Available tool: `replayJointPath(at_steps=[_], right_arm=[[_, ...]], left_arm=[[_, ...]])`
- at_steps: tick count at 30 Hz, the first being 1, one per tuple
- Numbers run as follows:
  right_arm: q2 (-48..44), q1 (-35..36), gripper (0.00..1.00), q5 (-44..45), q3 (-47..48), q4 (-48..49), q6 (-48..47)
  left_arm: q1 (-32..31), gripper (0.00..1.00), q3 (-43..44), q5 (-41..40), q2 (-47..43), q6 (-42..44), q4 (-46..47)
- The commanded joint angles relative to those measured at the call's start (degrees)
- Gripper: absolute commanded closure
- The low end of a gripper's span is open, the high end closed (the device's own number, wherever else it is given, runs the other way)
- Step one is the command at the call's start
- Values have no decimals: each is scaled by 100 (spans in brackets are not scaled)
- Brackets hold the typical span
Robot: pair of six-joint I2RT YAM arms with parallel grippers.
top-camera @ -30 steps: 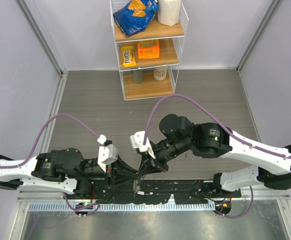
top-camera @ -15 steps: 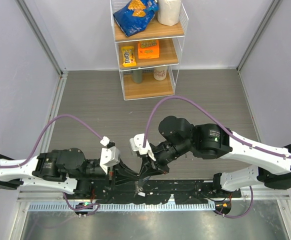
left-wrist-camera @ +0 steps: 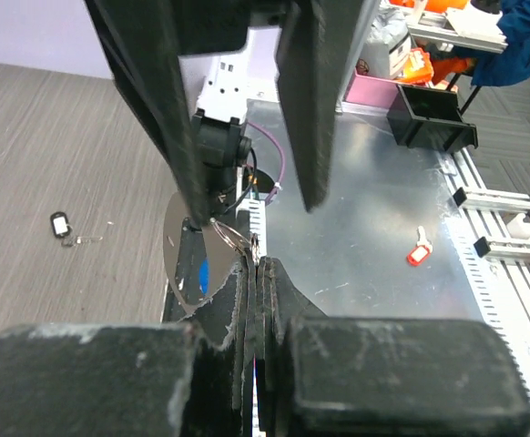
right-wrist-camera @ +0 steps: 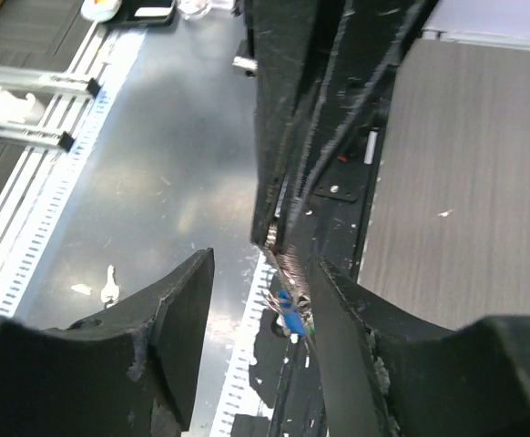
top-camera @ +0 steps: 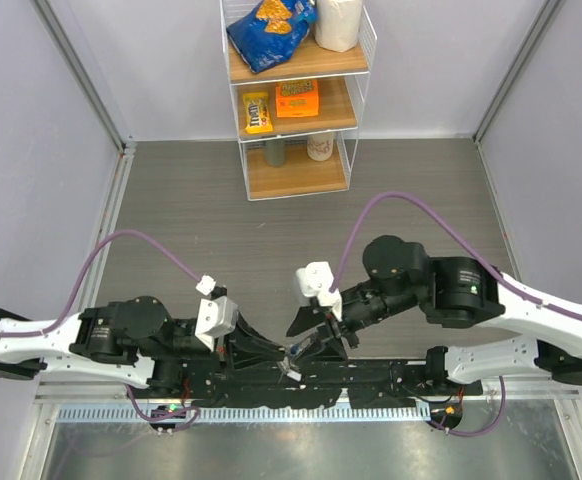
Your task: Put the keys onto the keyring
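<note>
My left gripper (left-wrist-camera: 258, 264) is shut on the keyring (left-wrist-camera: 181, 255), a grey oval piece with a thin wire ring at the fingertips. In the right wrist view the keyring's chain (right-wrist-camera: 292, 273) and blue tag (right-wrist-camera: 290, 320) hang from those shut fingers. My right gripper (right-wrist-camera: 260, 264) is open, its fingers (right-wrist-camera: 169, 337) standing either side of the left gripper's tip, holding nothing. From above, both grippers meet over the near edge, left gripper (top-camera: 279, 358) and right gripper (top-camera: 316, 340), with the blue tag (top-camera: 296, 350) between them. One key (left-wrist-camera: 60, 223) with a black head lies on the grey floor.
A wire shelf (top-camera: 296, 100) with snack packs stands at the back. A metal plate (left-wrist-camera: 374, 246) at the near edge carries a small red tag (left-wrist-camera: 418, 255). A small pale item (right-wrist-camera: 110, 289) lies on that plate. Black boxes (left-wrist-camera: 429, 127) sit beyond it.
My right gripper has opened and drawn back to the right, away from the left gripper. The left gripper stays shut on the keyring in nearly the same place.
</note>
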Motion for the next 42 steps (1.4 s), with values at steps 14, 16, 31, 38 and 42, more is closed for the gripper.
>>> replayJointPath(at_steps=[14, 16, 31, 38, 42], right_arm=[[-1493, -15, 45, 1098, -1237, 1170, 437], [-1616, -15, 45, 1028, -1413, 1258, 464], [-2276, -23, 45, 1764, -1756, 1197, 525], [-2101, -137, 44, 3986, -1949, 889, 991], [-1846, -872, 48, 4184, -2292, 862, 1439]], left_arm=[[-19, 100, -729, 1445, -461, 952, 2294], [-19, 100, -729, 1664, -461, 1013, 2400], [-19, 100, -413, 2246, -136, 1049, 2383], [-19, 100, -667, 1561, -285, 978, 2348], [-19, 100, -887, 1227, -408, 952, 2304]])
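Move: The keyring is pinched in the left fingertips, about 2 cm to the right of that hand's point and level with it. From the open right hand it sits some 2 cm to the left, 1 cm lower and level fore and aft. The hanging grey plate is about 2 cm ahead of the right hand and 7 cm below, straight under sideways. On the table the black-tagged key lies roughly 23 cm ahead, 19 cm to the right and 35 cm down. The keyring, still pinched in the closed left fingers, is carried back about 6 cm and up 3 cm, the fingers swinging clockwise and tipping up some 15 degrees, then eased slightly forward. The right hand, already open, draws off to the right, then sweeps quickly forward, ending about 9 cm ahead and 6 cm to the right, turned clockwise nearly 40 degrees. ##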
